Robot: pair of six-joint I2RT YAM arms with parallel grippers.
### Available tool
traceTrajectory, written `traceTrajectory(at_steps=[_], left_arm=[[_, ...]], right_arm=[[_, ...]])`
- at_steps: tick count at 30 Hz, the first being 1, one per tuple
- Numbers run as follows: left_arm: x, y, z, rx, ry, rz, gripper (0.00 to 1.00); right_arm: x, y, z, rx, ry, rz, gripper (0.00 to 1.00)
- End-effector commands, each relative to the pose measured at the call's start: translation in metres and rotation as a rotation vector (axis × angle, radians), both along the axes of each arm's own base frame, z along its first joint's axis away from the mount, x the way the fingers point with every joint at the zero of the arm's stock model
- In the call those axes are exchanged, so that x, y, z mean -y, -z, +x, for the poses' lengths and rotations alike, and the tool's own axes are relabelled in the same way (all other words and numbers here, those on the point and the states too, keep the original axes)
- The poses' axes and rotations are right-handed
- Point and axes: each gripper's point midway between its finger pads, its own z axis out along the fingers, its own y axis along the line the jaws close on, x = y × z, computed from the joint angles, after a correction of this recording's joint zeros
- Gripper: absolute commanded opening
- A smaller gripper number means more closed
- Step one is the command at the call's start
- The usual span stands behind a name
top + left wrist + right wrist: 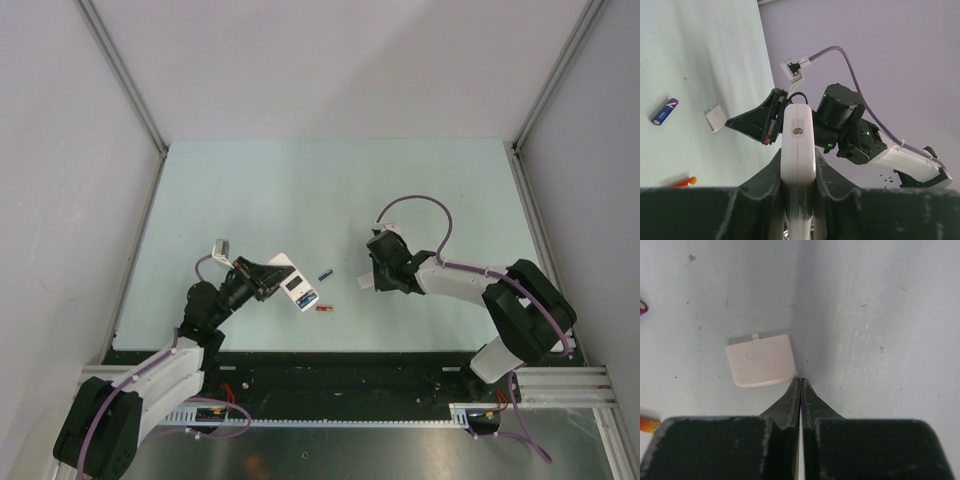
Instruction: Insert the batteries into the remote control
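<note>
My left gripper (pixel 270 280) is shut on the white remote control (pixel 293 281), holding it tilted above the table. A bright blue battery (pixel 308 299) shows at the remote's lower end. In the left wrist view the remote (pixel 798 135) stands edge-on between the fingers of the left gripper (pixel 798 156). A dark blue-purple battery (pixel 325 273) (pixel 665 111) and a red battery (pixel 323 309) (pixel 682 181) lie loose on the table. My right gripper (pixel 369 283) (pixel 800 382) is shut and empty, its tips on the table at the corner of a small white battery cover (pixel 760 360) (pixel 716 118).
The pale green table (pixel 300 190) is framed by grey walls and metal rails (pixel 125 80). The right arm's purple cable (pixel 420 200) loops above its wrist. A black base strip (pixel 350 375) runs along the near edge.
</note>
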Motion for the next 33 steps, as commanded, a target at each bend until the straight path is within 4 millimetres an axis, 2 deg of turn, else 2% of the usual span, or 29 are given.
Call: traceTrajectory(at_steps=[1, 7, 11, 13, 14, 16, 17, 19, 20, 23, 27, 33], left_arm=[[-0.008, 0.050, -0.019, -0.081, -0.001, 0.048, 0.00], [-0.010, 0.051, -0.018, -0.063, -0.015, 0.061, 0.01], [-0.010, 0.050, -0.016, -0.071, -0.018, 0.055, 0.00], [-0.011, 0.050, -0.016, -0.089, -0.027, 0.036, 0.00], [-0.012, 0.050, -0.015, -0.094, -0.033, 0.033, 0.00], [-0.012, 0.049, -0.015, -0.094, -0.041, 0.025, 0.00], [-0.013, 0.049, -0.015, -0.094, -0.042, 0.021, 0.00], [-0.012, 0.049, -0.016, -0.122, -0.039, 0.000, 0.00], [-0.011, 0.050, -0.017, -0.127, -0.027, 0.002, 0.00], [-0.004, 0.046, -0.020, -0.104, 0.025, 0.024, 0.00], [-0.002, 0.044, -0.018, -0.097, 0.035, 0.035, 0.00], [-0.002, 0.033, -0.018, -0.041, 0.034, 0.035, 0.00]], right_arm=[[0.020, 0.001, 0.005, 0.014, 0.026, -0.090, 0.00], [0.041, -0.017, 0.010, 0.101, 0.139, -0.163, 0.00], [0.050, -0.038, 0.017, 0.193, 0.220, -0.154, 0.00], [0.046, -0.047, 0.021, 0.230, 0.212, -0.116, 0.09], [0.044, -0.051, 0.020, 0.240, 0.207, -0.096, 0.19], [0.040, -0.057, 0.024, 0.247, 0.199, -0.050, 0.27], [0.031, -0.057, 0.021, 0.218, 0.164, -0.001, 0.37], [0.029, -0.063, 0.022, 0.190, 0.170, 0.063, 0.49], [0.021, -0.064, 0.016, 0.151, 0.133, 0.104, 0.66], [0.011, -0.071, 0.011, 0.158, 0.083, 0.138, 0.87], [-0.008, -0.076, 0.010, 0.161, 0.035, 0.176, 0.88], [-0.028, -0.051, 0.000, 0.112, -0.029, 0.059, 0.88]])
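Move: The white battery cover lies flat on the table right beside the right hand's low, shut fingertips: its middle is about 2 cm to their left, 1 cm ahead and 1 cm below. The blue battery lies some 13 cm left of the hand and 4 cm ahead, the red battery about 13 cm left and 6 cm back, both on the table. From the left hand, the cover is roughly 20 cm right, 6 cm ahead and 17 cm below. The cover's near right corner is left by the right fingertips, which slide off low to the right by about 4 cm, then rise some 6 cm while the fingers open wide and tip slightly up. The hand then swings back left about 5 cm, sinking a little at the end, to hang open above the cover. The left hand keeps hold of the remote, nearly still. ##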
